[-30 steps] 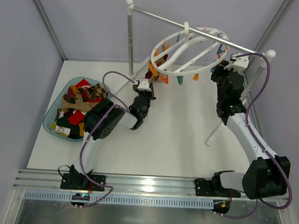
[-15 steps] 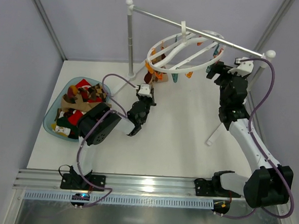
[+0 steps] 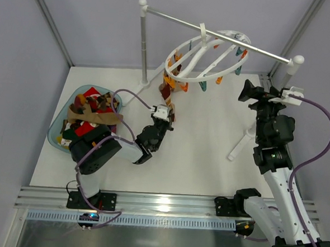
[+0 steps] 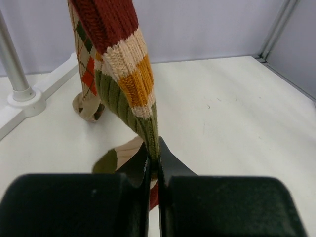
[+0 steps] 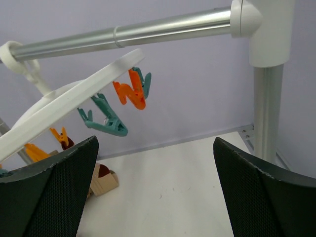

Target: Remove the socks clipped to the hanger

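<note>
The white ring hanger (image 3: 200, 79) hangs tilted from the rail, with orange and teal clips round its rim. Its left side holds socks (image 3: 167, 89). In the left wrist view, my left gripper (image 4: 153, 154) is shut on the olive lower end of a striped red, cream and orange sock (image 4: 123, 74), which runs taut up out of frame. An argyle sock (image 4: 86, 74) hangs behind it. From above, the left gripper (image 3: 169, 109) sits just below those socks. My right gripper (image 3: 245, 92) stands open and empty to the right of the ring. Its wrist view shows the gripper (image 5: 155, 143) below the rim (image 5: 74, 101).
A blue bowl (image 3: 54, 134) heaped with loose socks sits at the left of the table. The white stand's rail (image 3: 226, 37) crosses above, with posts at the back left (image 3: 143, 44) and right (image 3: 290, 69). A teal clip (image 5: 106, 118) and an orange clip (image 5: 129, 94) hang empty.
The left gripper shut on the striped sock and drew back toward the near side. The right gripper opened and pulled away right from the hanger.
</note>
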You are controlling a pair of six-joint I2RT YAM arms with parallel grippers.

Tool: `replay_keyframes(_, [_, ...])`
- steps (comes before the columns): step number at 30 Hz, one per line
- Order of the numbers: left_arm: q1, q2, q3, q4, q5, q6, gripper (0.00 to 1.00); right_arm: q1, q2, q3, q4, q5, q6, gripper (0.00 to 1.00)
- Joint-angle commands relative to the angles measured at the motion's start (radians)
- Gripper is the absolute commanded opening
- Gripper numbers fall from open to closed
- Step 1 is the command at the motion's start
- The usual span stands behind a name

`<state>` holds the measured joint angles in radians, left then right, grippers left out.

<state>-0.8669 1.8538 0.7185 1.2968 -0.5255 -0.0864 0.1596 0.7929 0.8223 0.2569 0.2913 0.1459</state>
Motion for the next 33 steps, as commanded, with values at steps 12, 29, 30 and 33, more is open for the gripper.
replay_keyframes(12, [-0.19, -0.314, -0.152, 0.194, -0.065, 0.163, 0.0, 0.034, 0.037, 0.084, -0.091, -0.417, 0.021, 0.97])
replay_keyframes(29, [-0.198, -0.358, -0.165, 0.035, 0.072, 0.25, 0.0, 0.4, 0.284, 0.323, -0.218, -0.452, -0.132, 0.97])
replay_keyframes(30, [-0.198, -0.354, -0.165, 0.033, 0.068, 0.255, 0.0, 0.412, 0.322, 0.359, -0.24, -0.445, -0.135, 0.97])
replay_keyframes(33, [-0.198, -0.34, -0.156, -0.001, 0.071, 0.283, 0.0, 0.434, 0.386, 0.418, -0.289, -0.429, -0.14, 0.97])
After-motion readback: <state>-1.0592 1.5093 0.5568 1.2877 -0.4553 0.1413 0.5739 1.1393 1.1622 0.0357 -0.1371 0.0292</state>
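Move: The orange clip on the striped sock lies some 31 cm left of the open right gripper, about 4 cm farther out and 5 cm lower. An empty teal clip hangs about 20 cm left of that gripper, 4 cm farther out and 4 cm lower. The shut left gripper already holds the sock's lower part; the striped sock's clip is nearly straight above it, roughly 18 cm up and 2 cm left, and the argyle sock hangs about 9 cm ahead, 10 cm higher. Swing the open right gripper about 23 cm to the left along the hanger towards the striped sock's orange clip, turning it some 45 degrees counter-clockwise so that the fingers face the clip. Meanwhile keep the sock pinched in the left gripper and draw it back about 10 cm and up 8 cm, tipping the fingers up slightly and turning them a little clockwise. ##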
